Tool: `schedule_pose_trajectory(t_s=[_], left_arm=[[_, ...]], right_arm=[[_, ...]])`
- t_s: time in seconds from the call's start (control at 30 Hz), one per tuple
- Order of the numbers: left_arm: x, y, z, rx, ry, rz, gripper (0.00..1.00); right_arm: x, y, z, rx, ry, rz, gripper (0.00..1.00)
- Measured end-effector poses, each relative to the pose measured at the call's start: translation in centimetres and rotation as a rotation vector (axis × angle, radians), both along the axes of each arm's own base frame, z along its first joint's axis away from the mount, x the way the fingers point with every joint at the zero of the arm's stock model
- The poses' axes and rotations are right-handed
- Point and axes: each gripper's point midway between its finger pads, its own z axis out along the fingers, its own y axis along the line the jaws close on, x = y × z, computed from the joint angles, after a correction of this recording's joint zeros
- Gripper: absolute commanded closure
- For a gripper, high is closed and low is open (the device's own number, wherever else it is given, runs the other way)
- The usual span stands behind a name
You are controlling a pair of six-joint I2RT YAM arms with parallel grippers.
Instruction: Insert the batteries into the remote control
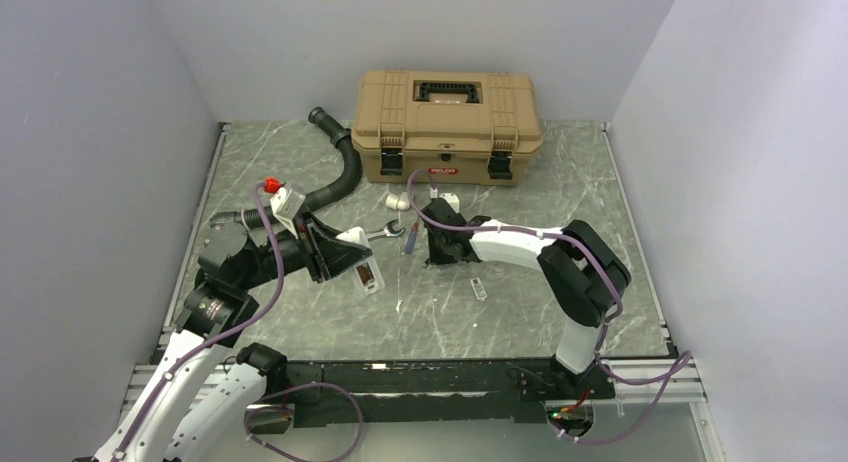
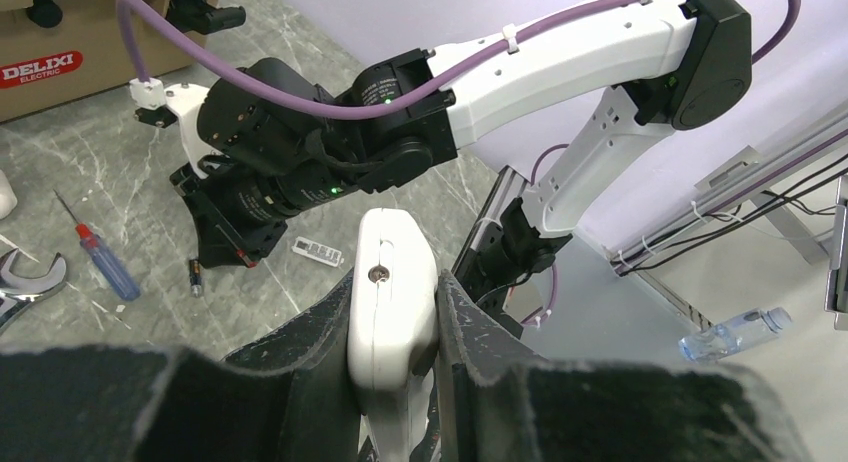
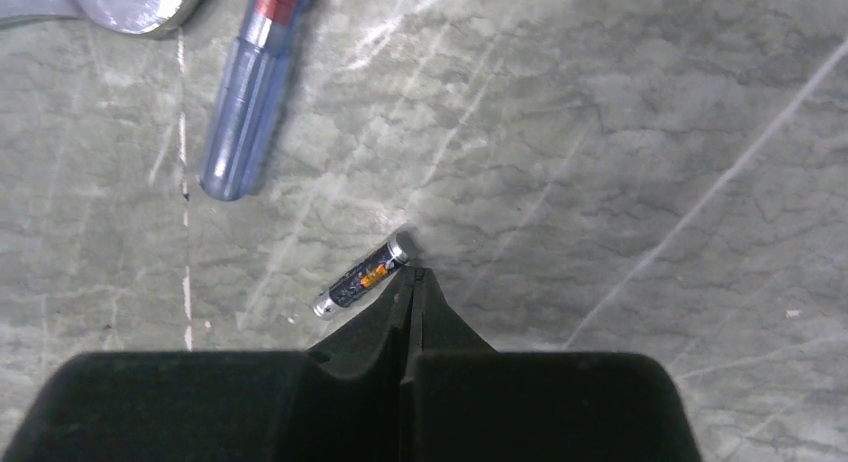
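Note:
My left gripper [image 1: 338, 250] is shut on the white remote control [image 1: 362, 265] and holds it above the table at the left. In the left wrist view the remote [image 2: 390, 322] stands edge-on between the fingers [image 2: 470, 332], with a screw hole in its end. My right gripper [image 1: 440, 250] is low over the table centre with its jaws shut and empty [image 3: 415, 275]. One dark battery with an orange mark [image 3: 360, 278] lies on the table just left of its fingertips; it also shows in the left wrist view [image 2: 196, 278].
A tan toolbox [image 1: 447, 112] stands at the back, with a black hose [image 1: 338, 177] to its left. A wrench [image 1: 386, 230] and a blue-handled screwdriver [image 3: 245, 112] lie beside the right gripper. A small flat white piece [image 1: 479, 288] lies nearer. One stubby white cylinder piece sits before the toolbox.

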Motion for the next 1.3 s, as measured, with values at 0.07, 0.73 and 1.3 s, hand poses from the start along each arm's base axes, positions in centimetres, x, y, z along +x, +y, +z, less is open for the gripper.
schedule_pose_trajectory(t_s=[0.07,0.73,1.3], left_arm=[[0.0,0.0,0.0,0.000,0.000,0.001,1.00],[-0.1,0.2,-0.3,0.007,0.010,0.010,1.00],[-0.3,0.3,-0.2,0.007,0.002,0.013,1.00]], right_arm=[[0.2,0.5,0.1,0.012,0.000,0.005,1.00],[2.2,2.4,0.2,0.023,-0.042,0.059,0.75],[1.8,3.8,1.3,0.118,-0.004,0.010,0.58]])
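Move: The battery lies right at the shut fingertips of the right hand, its middle about 2 cm to the left and 1 cm ahead, at roughly tip height. The screwdriver handle lies some 7 cm ahead and 6 cm left of this hand, with the wrench jaw about 9 cm ahead and 10 cm left; the battery cover is roughly 6 cm back and 10 cm right. From the left hand the battery is about 14 cm ahead, 10 cm right and 31 cm below. Sweeping forward and left just above the table for about 3 cm, the right hand pushes the battery towards the butt of the screwdriver handle with its shut fingertips. Then the fingers part to nearly half open while the hand creeps another 1.5 cm left, rises about 1 cm and rolls slightly, left side up. ##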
